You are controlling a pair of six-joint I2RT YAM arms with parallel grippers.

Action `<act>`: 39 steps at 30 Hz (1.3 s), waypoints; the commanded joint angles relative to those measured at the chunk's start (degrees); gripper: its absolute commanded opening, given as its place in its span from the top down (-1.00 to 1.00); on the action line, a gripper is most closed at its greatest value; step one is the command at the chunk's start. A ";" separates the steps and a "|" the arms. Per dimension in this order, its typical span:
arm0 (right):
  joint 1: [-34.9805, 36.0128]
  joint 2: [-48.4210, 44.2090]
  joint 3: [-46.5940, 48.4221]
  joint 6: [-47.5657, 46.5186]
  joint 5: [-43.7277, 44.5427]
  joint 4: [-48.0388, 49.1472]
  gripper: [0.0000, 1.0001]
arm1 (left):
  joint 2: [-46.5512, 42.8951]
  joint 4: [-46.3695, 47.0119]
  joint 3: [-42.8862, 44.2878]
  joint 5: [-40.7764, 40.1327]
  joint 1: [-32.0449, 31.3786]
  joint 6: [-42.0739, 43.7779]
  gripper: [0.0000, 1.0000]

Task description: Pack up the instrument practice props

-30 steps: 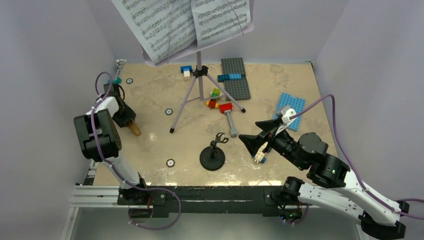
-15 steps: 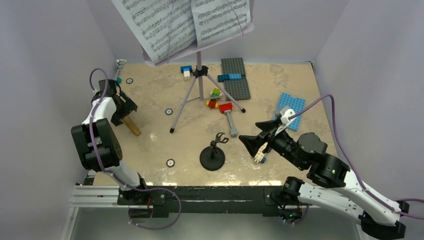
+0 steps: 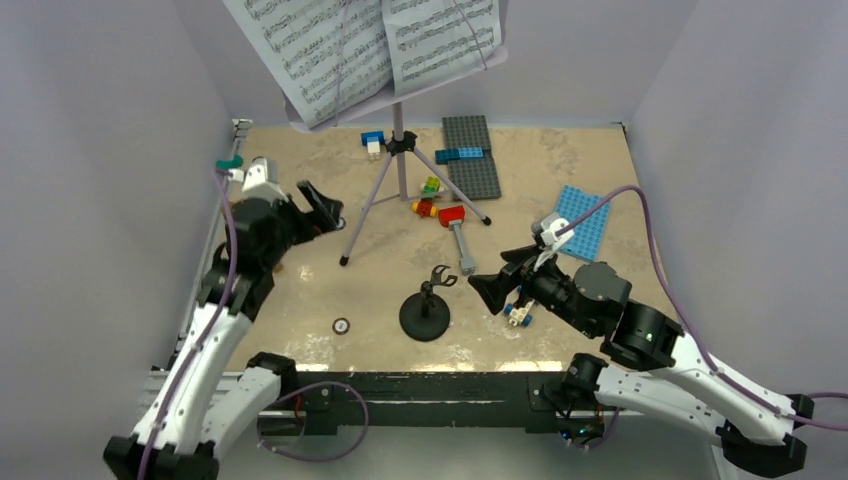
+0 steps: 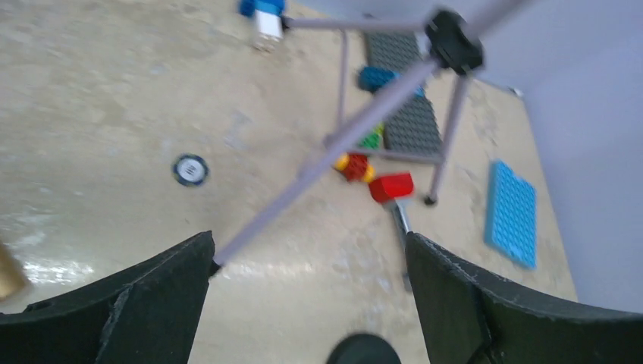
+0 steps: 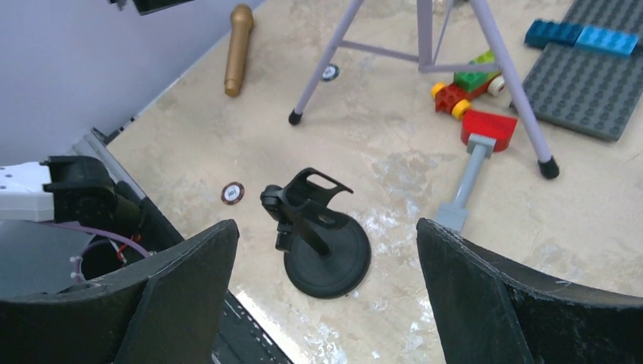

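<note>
The lilac music stand [image 3: 400,160] stands at the back centre on tripod legs, with white sheet-music pages [image 3: 340,50] on its desk. The black round-based mic stand [image 3: 425,310] stands near the front centre. The gold-brown microphone [image 5: 236,49] lies on the table at the left, mostly hidden under my left arm in the top view. My left gripper [image 3: 325,208] is open and empty, just left of the tripod's near-left leg [image 4: 303,182]. My right gripper [image 3: 492,275] is open and empty, right of the mic stand, which sits between its fingers in the right wrist view [image 5: 322,243].
A red-headed grey toy hammer [image 3: 458,232] lies behind the mic stand. A dark grey baseplate [image 3: 472,155], a light blue baseplate [image 3: 580,220] and loose bricks [image 3: 428,195] lie at the back right. A small brick [image 3: 517,315] lies under my right gripper. Purple walls enclose the table.
My left arm has left the microphone at the table's left edge and swung right toward the tripod leg. My right gripper has shifted slightly left toward the mic stand.
</note>
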 commanded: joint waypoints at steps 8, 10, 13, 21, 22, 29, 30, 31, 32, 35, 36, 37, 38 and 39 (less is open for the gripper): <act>-0.36 2.08 -3.72 5.59 -1.18 0.41 -0.84 | -13.77 3.04 -18.08 -34.46 -44.18 2.14 -1.00; -0.31 1.76 -3.94 5.82 -0.06 -0.47 -0.84 | -12.12 3.01 -18.96 -36.11 -49.13 0.21 -1.00; -0.36 0.48 -4.22 6.22 0.81 -1.64 -0.85 | -10.67 3.27 -20.03 -35.87 -50.54 -5.15 -1.00; -0.35 -2.31 -5.48 6.63 3.22 -4.41 -0.84 | -23.61 38.06 -42.75 -13.57 -50.55 5.03 -0.95; -0.30 -2.44 -5.59 6.58 3.45 -4.55 -0.85 | -23.58 41.67 -45.04 -11.62 -50.55 6.17 -0.90; -0.35 -1.70 -5.33 5.27 4.62 -4.68 -0.85 | -10.40 55.60 -46.44 -4.61 -53.92 15.46 -0.63; -0.30 -1.70 -5.18 5.17 4.60 -4.68 -0.85 | -8.82 57.71 -46.33 -4.28 -54.45 16.51 -0.62; -0.34 -1.62 -5.09 5.10 4.59 -4.75 -0.85 | -7.32 59.95 -46.20 -3.51 -54.77 17.29 -0.61; -0.38 -1.67 -5.04 5.09 4.63 -4.95 -0.85 | -5.91 61.82 -46.07 -2.80 -54.96 18.10 -0.60; -0.38 -2.02 -5.04 4.89 5.10 -5.35 -0.85 | -1.56 65.45 -44.77 -1.27 -55.37 20.96 -0.56; -0.33 -2.01 -4.99 4.76 5.24 -5.56 -0.85 | -0.09 65.56 -44.21 -1.22 -55.38 21.79 -0.54; -0.35 -2.08 -4.79 4.74 5.41 -5.82 -0.85 | 1.35 66.39 -43.77 -1.29 -55.46 22.67 -0.53; -0.37 -2.07 -4.64 4.61 5.50 -6.10 -0.85 | 2.59 67.53 -43.67 -1.37 -55.47 23.21 -0.50; -0.37 -2.02 -4.48 4.53 5.58 -6.36 -0.85 | 3.66 68.92 -43.68 -1.56 -55.47 23.59 -0.48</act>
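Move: The microphone stand, upright with its clip empty, is about 26 cm to the right of the empty left hand, 13 cm back towards the base and roughly 18 cm below. Around it, a loose wheel sits some 22 cm to the stand's left and 2 cm nearer the base; the red-and-grey hammer is 17 cm beyond the stand and 11 cm to its right. From the right hand, the stand is about 18 cm left, 1 cm ahead and 22 cm below. The microphone stand's stem is what the left hand comes in on: it swings some 30 cm rightward, back and down from above the tripod's left foot, the last stretch nearly level to the right. It turns about 55 degrees clockwise to point at the stem, the open fingers narrowing a little just short of it. The open right hand sinks about 5 cm. ##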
